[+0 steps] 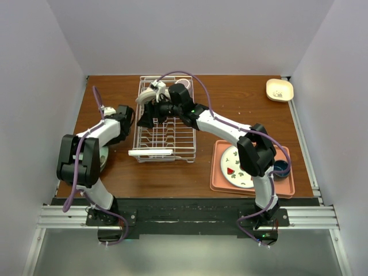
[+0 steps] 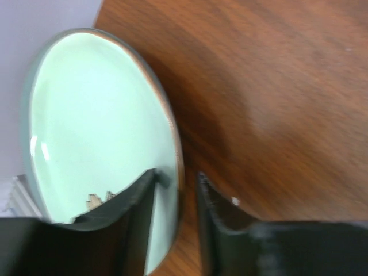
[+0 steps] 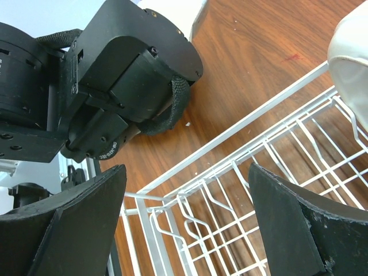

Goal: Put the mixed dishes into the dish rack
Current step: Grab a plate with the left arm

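A pale green plate lies on the wooden table by the left wall, and shows as a sliver under my left arm. My left gripper straddles its rim. One finger is over the plate's face, the other is outside it, and a strip of wood shows between that finger and the rim. The white wire dish rack stands mid-table. My right gripper hangs wide open over the rack's left side with nothing between its fingers. A white bowl sits in the rack.
A salmon-pink tray at the right holds a patterned plate and a dark blue cup. A cream square dish sits at the back right corner. My left arm's wrist is close beside the rack and the right gripper.
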Motion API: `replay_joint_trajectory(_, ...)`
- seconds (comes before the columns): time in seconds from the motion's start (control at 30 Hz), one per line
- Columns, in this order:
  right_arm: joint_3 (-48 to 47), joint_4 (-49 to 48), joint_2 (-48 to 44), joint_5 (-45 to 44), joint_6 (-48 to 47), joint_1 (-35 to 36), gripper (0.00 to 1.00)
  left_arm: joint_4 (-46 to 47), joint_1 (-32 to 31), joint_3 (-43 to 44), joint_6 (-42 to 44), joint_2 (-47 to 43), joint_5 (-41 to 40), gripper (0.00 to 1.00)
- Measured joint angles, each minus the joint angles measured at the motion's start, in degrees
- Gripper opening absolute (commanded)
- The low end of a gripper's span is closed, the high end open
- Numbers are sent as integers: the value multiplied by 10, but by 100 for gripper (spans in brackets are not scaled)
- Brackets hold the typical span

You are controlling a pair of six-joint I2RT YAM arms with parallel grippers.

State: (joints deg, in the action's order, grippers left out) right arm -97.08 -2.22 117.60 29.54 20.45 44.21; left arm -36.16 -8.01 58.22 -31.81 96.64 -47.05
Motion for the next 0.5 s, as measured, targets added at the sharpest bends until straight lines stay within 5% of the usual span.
replay_joint_trajectory(0.07, 0, 0, 0, 0, 1, 0, 90, -9, 0, 3, 2, 0, -12, 1)
replay_joint_trajectory(0.5, 1, 0, 0, 0, 1, 0, 90, -59, -6, 24, 23, -18, -58, 0)
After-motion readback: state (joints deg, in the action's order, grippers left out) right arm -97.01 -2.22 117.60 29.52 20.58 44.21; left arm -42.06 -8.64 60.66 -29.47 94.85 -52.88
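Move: At the left fingers, which straddle the far rim of the pale-green plate, the plate's middle lies about 9 cm back, 5 cm to the left and some 2 cm below. The grey-green lower plate sits right under it, about 4 cm below the hand. The dish rack's middle is roughly 31 cm to this hand's right, 13 cm farther out and about level. From the right hand, the pale-green plate lies some 34 cm left, 16 cm back and 18 cm below. Closing on the pale-green plate's far rim, the left fingers pinch it while the hand starts upward, away from the lower plate. It rises about 3 cm in all, easing roughly 1 cm left and slightly back early on, and tips some 5 degrees so that its left side rises. ##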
